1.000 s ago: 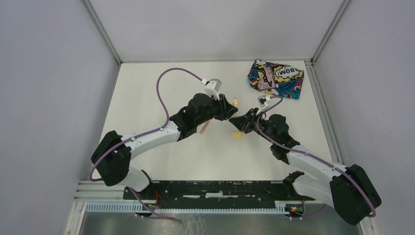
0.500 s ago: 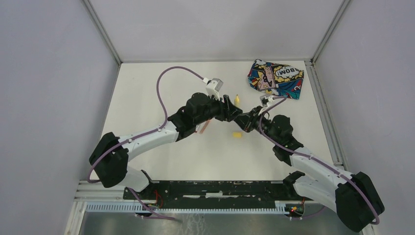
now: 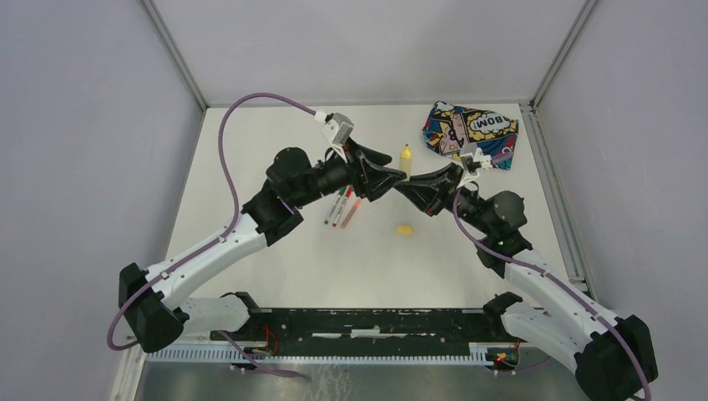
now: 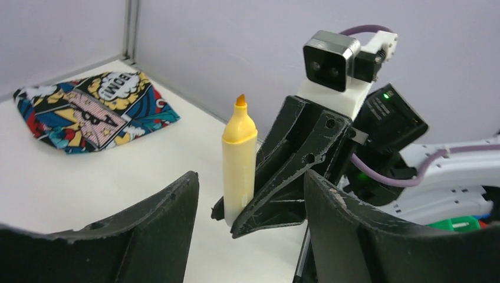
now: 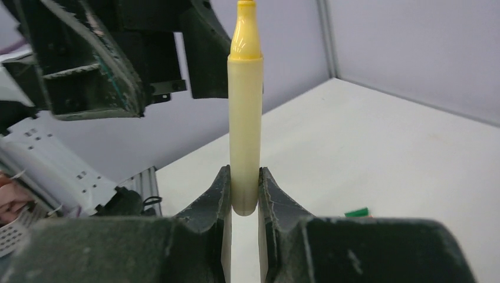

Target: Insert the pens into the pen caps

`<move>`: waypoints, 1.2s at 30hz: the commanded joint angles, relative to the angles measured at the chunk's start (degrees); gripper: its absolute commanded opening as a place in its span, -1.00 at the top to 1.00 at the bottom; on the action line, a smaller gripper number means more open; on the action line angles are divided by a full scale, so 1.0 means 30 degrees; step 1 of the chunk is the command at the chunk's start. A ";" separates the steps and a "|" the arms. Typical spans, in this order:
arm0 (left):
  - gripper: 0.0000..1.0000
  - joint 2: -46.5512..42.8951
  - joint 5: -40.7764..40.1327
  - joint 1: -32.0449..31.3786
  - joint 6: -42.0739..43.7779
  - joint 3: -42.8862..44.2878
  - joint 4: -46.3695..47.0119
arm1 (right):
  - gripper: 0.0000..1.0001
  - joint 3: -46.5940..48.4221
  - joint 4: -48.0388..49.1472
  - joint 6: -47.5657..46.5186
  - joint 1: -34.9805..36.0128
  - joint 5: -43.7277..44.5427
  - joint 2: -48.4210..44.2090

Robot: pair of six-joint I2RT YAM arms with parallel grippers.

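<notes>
A yellow pen (image 5: 245, 118) stands upright with its tip up, and my right gripper (image 5: 244, 190) is shut on its lower end. From above, the yellow pen (image 3: 406, 157) rises just over the right gripper (image 3: 411, 182) behind the table's middle. My left gripper (image 3: 384, 171) is open just left of it, holding nothing. In the left wrist view the yellow pen (image 4: 240, 159) stands beyond the open left gripper (image 4: 250, 230), apart from both fingers. A yellow pen cap (image 3: 404, 230) lies on the table nearer the arms. Other pens (image 3: 340, 207) lie together under the left arm. A green pen cap (image 5: 356, 212) lies on the table.
The comic-print fabric pouch (image 3: 469, 134) lies at the back right corner, also seen as the pouch (image 4: 88, 112) from the left wrist. Grey walls close in the white table (image 3: 275, 251) on three sides. The two grippers are close together.
The left gripper has opened, let go of the yellow pen and moved up. The right gripper has closed on the pen's lower end and moved it toward the back.
</notes>
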 commanded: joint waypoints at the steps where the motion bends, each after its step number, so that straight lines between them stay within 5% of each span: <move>1: -0.41 -0.0644 0.2492 0.0063 0.1594 0.0614 0.0183 | 1.00 0.1238 0.5131 0.2078 -0.0047 -0.4361 0.0380; 6: -0.34 -0.0401 0.3979 0.0052 0.0984 0.0696 0.1228 | 1.00 0.1469 0.7361 0.3511 -0.0046 -0.5457 0.0896; 25: 0.19 0.1573 0.6821 0.0023 -0.1615 0.1501 0.4774 | 1.00 0.1808 0.7328 0.3428 -0.0043 -0.5329 0.1292; 36: 0.93 0.1464 0.6451 0.0008 -0.1737 0.1113 0.5280 | 0.89 0.1545 0.6912 0.3073 -0.0040 -0.4910 0.1263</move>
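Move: The uncapped yellow pen stands tip-up in the right fingers, its middle about 4 cm above that hand and 1 cm to its right. From the open left hand it lies some 3 cm to the right, 2 cm ahead and 1 cm lower. The yellow cap lies on the table, about 3 cm ahead, 3 cm right and 30 cm below the left hand; the red pen is roughly 9 cm ahead, 13 cm left and as far down. The yellow pen, still gripped low on its barrel, is carried up and back about 7 cm by the right hand, which swings some 15-20 degrees counter-clockwise, tips up and then holds. The left hand draws back about 4 cm and goes right and up by nearly 3 cm each, turning about 20 degrees clockwise while its fingers close and pinch the barrel just above the right fingers. ##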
